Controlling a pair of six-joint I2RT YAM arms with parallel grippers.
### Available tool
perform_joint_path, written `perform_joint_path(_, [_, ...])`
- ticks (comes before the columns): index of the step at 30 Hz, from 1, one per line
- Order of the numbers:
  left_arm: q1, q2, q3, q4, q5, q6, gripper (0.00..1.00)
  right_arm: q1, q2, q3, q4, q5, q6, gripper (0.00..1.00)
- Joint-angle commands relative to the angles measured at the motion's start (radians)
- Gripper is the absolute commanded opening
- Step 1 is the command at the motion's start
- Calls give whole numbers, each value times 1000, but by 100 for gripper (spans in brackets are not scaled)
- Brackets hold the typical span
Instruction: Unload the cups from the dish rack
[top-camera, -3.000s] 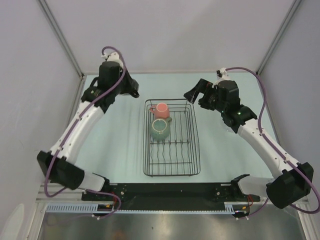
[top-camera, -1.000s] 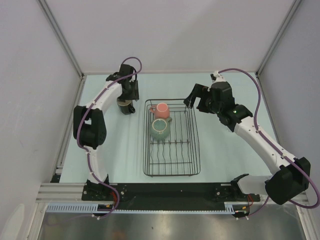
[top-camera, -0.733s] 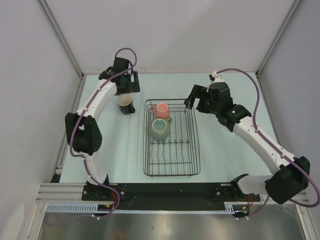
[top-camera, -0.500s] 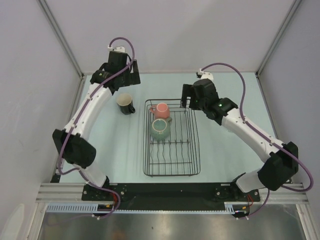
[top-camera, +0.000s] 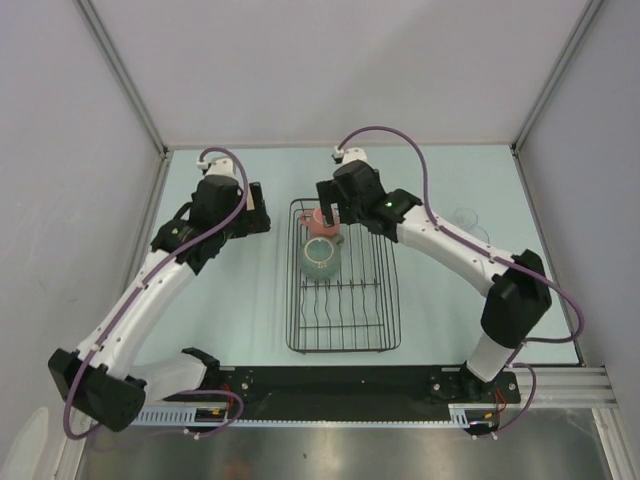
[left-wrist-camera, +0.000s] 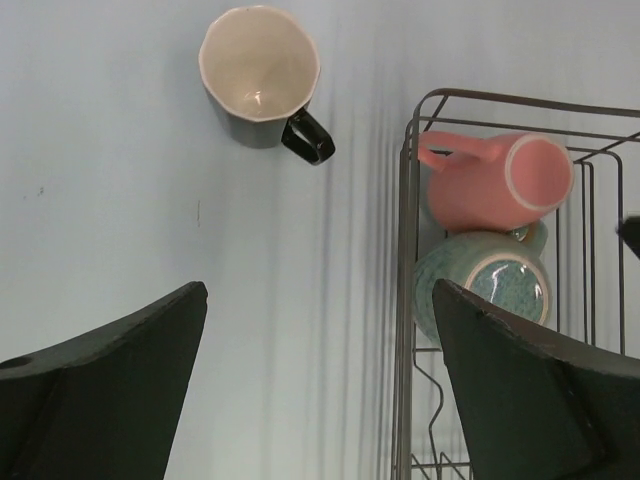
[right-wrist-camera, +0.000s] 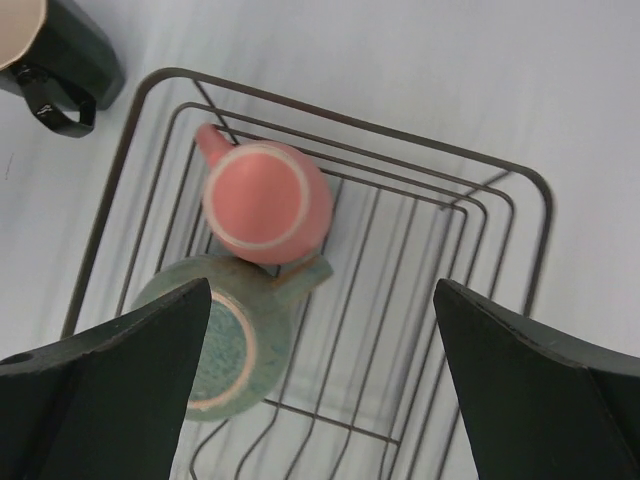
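Observation:
The black dish rack (top-camera: 343, 350) holds two cups at its far end. A pink mug (top-camera: 322, 222) leans there with its base showing, and a pale-green cup (top-camera: 320, 257) sits bottom-up against it. My right gripper (top-camera: 328, 208) hovers open above them; in the right wrist view the pink mug (right-wrist-camera: 267, 200) and green cup (right-wrist-camera: 215, 350) lie below the gripper (right-wrist-camera: 322, 285). A black cup (left-wrist-camera: 262, 75) stands upright on the table left of the rack (left-wrist-camera: 405, 300). My left gripper (left-wrist-camera: 320, 290) is open, apart from the black cup and nearer than it.
The table is pale green with grey walls on three sides. A faint clear glass (top-camera: 465, 217) stands on the table right of the rack. The black cup (right-wrist-camera: 60, 55) is close to the rack's far-left corner (right-wrist-camera: 350, 118). In the top view my left gripper (top-camera: 255, 208) hides the black cup.
My left gripper opened, left the black cup standing on the table and drew back toward the near side. My right arm swung left over the rack's far end.

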Motion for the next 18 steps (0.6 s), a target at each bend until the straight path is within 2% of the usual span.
perform_joint_path(1, [-6, -150, -57, 89, 10, -1, 100, 31, 108, 112, 25, -25, -40, 100])
perform_joint_path(8, [-8, -196, -91, 21, -16, 1, 100, 47, 272, 203, 31, -40, -31, 100])
perform_joint_path(18, [-11, -207, -132, 23, -19, -10, 100, 31, 375, 284, 13, -48, -25, 100])
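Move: The pink cup lies about 5 cm ahead of the right hand, 7 cm to its left and some 13 cm below. The green cup sits in the rack about 9 cm nearer the robot than the pink one, level with it sideways; the black cup stands on the table roughly 17 cm left of the pink cup and 4 cm farther out. From the left hand, the pink cup is about 11 cm ahead, 14 cm right and 16 cm lower. With its fingers held wide open and empty, the right hand swings left and sinks onto the pink cup's spot in the rack, dropping about 8 cm while going some 6.5 cm left and edging forward; it tips slightly further down and has nearly stopped by the end, the cup in line with the finger gap but no grip begun. The left hand, also open and empty, eases back some 3.5 cm away from the black cup, bobbing up by about 3 cm and settling again. ##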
